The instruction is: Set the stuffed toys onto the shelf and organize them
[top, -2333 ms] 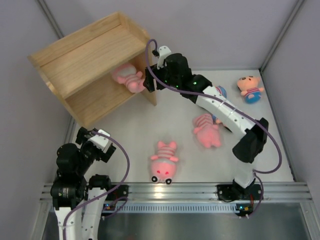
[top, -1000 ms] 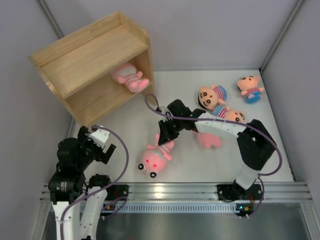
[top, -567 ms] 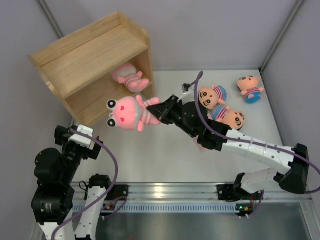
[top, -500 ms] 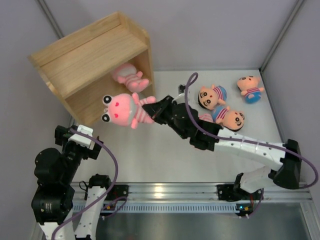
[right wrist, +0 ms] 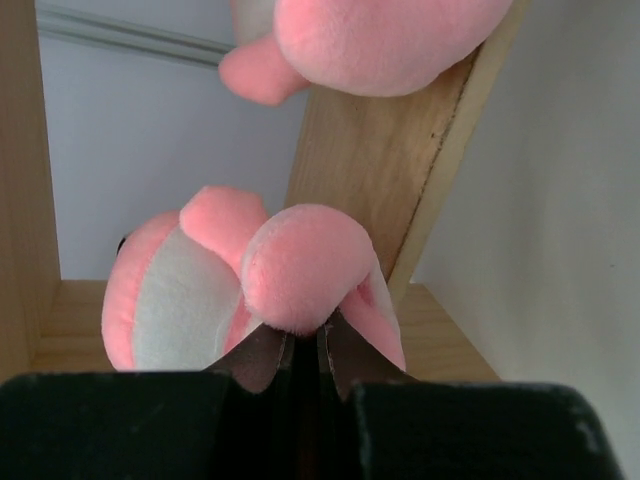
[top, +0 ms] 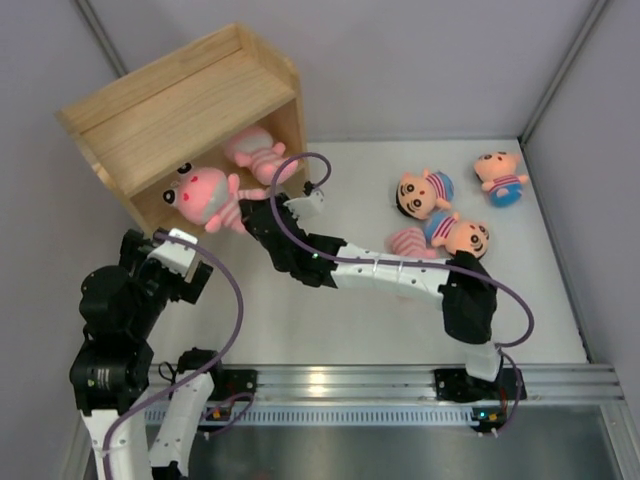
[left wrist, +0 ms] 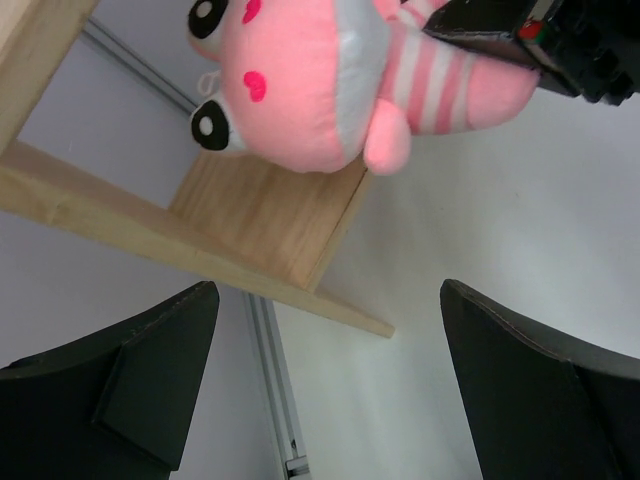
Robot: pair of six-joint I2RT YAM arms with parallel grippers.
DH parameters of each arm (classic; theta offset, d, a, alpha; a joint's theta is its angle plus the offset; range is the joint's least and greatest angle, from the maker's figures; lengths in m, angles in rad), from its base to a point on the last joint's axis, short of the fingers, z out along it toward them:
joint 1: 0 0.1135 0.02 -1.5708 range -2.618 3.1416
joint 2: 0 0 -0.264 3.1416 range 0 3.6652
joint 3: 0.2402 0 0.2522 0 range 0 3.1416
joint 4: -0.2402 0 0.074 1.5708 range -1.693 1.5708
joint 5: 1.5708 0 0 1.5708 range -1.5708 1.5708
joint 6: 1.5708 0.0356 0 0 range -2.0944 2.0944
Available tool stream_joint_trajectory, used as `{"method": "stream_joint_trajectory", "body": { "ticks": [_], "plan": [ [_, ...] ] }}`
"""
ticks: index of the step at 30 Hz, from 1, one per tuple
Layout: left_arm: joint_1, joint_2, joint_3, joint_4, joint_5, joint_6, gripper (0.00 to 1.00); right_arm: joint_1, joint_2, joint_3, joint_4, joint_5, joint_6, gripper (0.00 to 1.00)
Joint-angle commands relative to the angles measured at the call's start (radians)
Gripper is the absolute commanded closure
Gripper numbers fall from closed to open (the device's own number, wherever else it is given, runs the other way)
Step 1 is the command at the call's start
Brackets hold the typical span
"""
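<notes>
The wooden shelf (top: 170,110) stands at the back left, its open side facing the table. One pink striped toy (top: 256,152) lies inside its right part. My right gripper (top: 256,213) is shut on a leg of a second pink striped toy (top: 205,193), holding it at the lower opening. The right wrist view shows the jaws (right wrist: 303,335) pinching that toy's (right wrist: 300,262) limb, with the shelf's panel (right wrist: 400,170) behind. A third pink toy (top: 404,242) lies on the table. My left gripper (left wrist: 328,300) hangs open and empty in front of the held toy (left wrist: 300,90).
Three dolls lie at the back right: one (top: 421,190) by the middle, one (top: 460,236) beside the third pink toy, one (top: 500,176) near the right wall. Grey walls enclose the table. A metal rail (top: 340,382) runs along the near edge.
My right arm lifted the pink striped toy off the middle of the table and carried it left and back to the shelf's opening. The left arm shifted slightly, its gripper staying open.
</notes>
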State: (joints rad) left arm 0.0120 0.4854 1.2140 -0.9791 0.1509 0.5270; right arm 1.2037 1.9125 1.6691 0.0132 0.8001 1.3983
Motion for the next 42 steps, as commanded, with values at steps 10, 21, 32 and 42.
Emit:
{"method": "stream_joint_trajectory", "body": {
  "ticks": [10, 21, 32, 42],
  "plan": [
    [-0.046, 0.096, -0.070, 0.152, -0.046, 0.033, 0.01, 0.054, 0.249, 0.357, 0.086, -0.029, 0.007, 0.59],
    [-0.057, 0.145, -0.105, 0.161, 0.018, 0.047, 0.01, 0.047, 0.131, 0.221, 0.169, -0.048, -0.079, 0.34],
    [-0.060, 0.266, -0.081, 0.234, 0.021, 0.073, 0.11, 0.002, -0.151, -0.145, 0.294, -0.065, -0.249, 0.37],
    [-0.058, 0.369, -0.113, 0.296, -0.174, 0.166, 0.26, -0.148, -0.564, -0.445, -0.034, -0.368, -0.581, 0.38]
  ]
}}
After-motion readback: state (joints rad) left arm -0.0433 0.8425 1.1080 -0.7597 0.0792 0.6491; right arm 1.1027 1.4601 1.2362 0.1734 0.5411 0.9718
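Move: The right hand still grips a pink toy by its rear end, with the toy's middle about 7 cm to its left. The free space at the left of the shelf's lower bay is some 15 cm left and 4 cm ahead of it; the shelved toy is 9 cm ahead and 2 cm right. From the open left hand the held toy is about 12 cm ahead, 7 cm right and slightly below. Right hand moves the toy 7 cm left, opens, retreats right; left hand advances 11 cm, sinking, towards toy. ##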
